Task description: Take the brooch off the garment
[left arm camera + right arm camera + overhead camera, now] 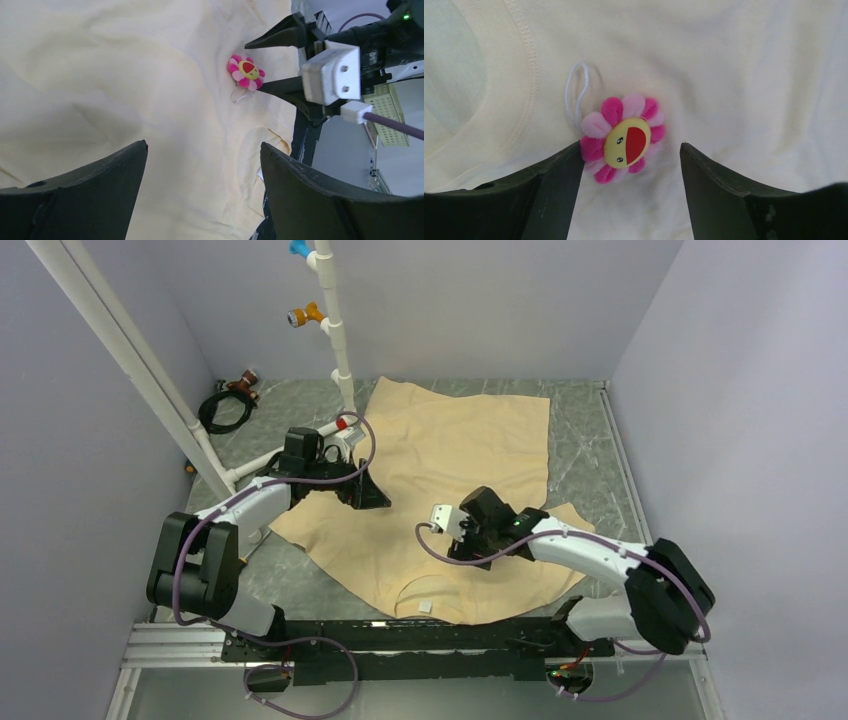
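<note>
The beige garment (450, 440) lies spread flat on the table, its round neckline (519, 75) toward the near edge. The brooch (623, 138), a pink-petalled flower with a yellow face and red mouth, sits on the cloth just below the neckline, a white loop (574, 90) beside it. My right gripper (629, 147) is open around it: the left finger touches the petals and the right finger stands apart. From the left wrist view the brooch (246, 72) shows between the right gripper's fingers. My left gripper (202, 150) is open over bare cloth, further down the shirt (365, 490).
A white pipe stand (335, 320) with blue and orange pegs rises at the back. A slanted white pipe (130, 360) and a black cable coil (225, 405) are at the far left. The white neck label (424, 607) lies near the front rail (400, 640).
</note>
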Tool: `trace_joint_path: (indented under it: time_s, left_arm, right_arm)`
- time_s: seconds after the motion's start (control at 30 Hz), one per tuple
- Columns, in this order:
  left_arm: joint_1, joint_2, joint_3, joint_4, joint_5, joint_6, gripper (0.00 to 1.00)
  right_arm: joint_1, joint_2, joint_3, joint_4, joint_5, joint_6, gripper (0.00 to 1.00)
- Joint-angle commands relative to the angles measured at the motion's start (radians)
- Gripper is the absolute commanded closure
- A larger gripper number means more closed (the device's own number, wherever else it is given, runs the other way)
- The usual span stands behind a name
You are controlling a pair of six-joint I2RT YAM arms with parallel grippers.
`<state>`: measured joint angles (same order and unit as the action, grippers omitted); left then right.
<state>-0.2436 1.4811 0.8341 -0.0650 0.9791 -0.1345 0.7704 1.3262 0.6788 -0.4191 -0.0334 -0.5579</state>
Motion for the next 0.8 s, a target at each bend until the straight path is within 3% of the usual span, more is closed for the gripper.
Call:
trace_joint_path:
  time_s: [0.0, 0.1, 0.3, 0.7, 0.77]
  left_arm:
    - [-0.002, -0.014, -0.006, 0.025, 0.016, 0.005, 0.11]
    - [-0.001, -0.006, -0.003, 0.025, 0.006, 0.004, 0.11]
    - [-0.002, 0.004, 0.000, 0.023, -0.001, 0.003, 0.12]
    - [-0.002, 0.001, -0.016, 0.040, 0.002, 0.003, 0.12]
    - [-0.002, -0.001, -0.019, 0.041, 0.004, 0.003, 0.12]
  right_arm:
    - [0.004, -0.122, -0.030, 0.062, 0.087, -0.007, 0.28]
    - [0.006, -0.177, -0.058, 0.060, 0.062, -0.030, 0.31]
    - [0.007, -0.181, -0.082, 0.093, 0.107, -0.053, 0.47]
    - [0.008, -0.135, -0.054, 0.083, 0.071, -0.040, 1.00]
    - [0.007, -0.137, -0.049, 0.077, 0.057, -0.033, 1.00]
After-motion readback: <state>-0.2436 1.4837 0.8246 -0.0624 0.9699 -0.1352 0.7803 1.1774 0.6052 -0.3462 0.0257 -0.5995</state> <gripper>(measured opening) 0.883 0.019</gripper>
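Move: The brooch lies almost straight under the right hand's open fingertips, about 1 cm to the left and 2 cm below, with its cord loop some 3 cm nearer the base and 3 cm farther left than the brooch. The collar opening is about 8 cm back and 8 cm left of the right hand. From the left hand the brooch is roughly 10 cm back, 18 cm right and 11 cm lower. The right hand rises about 2.5 cm, tilting some 10 degrees, and shuts its fingers, pinching the brooch's petal edge. ##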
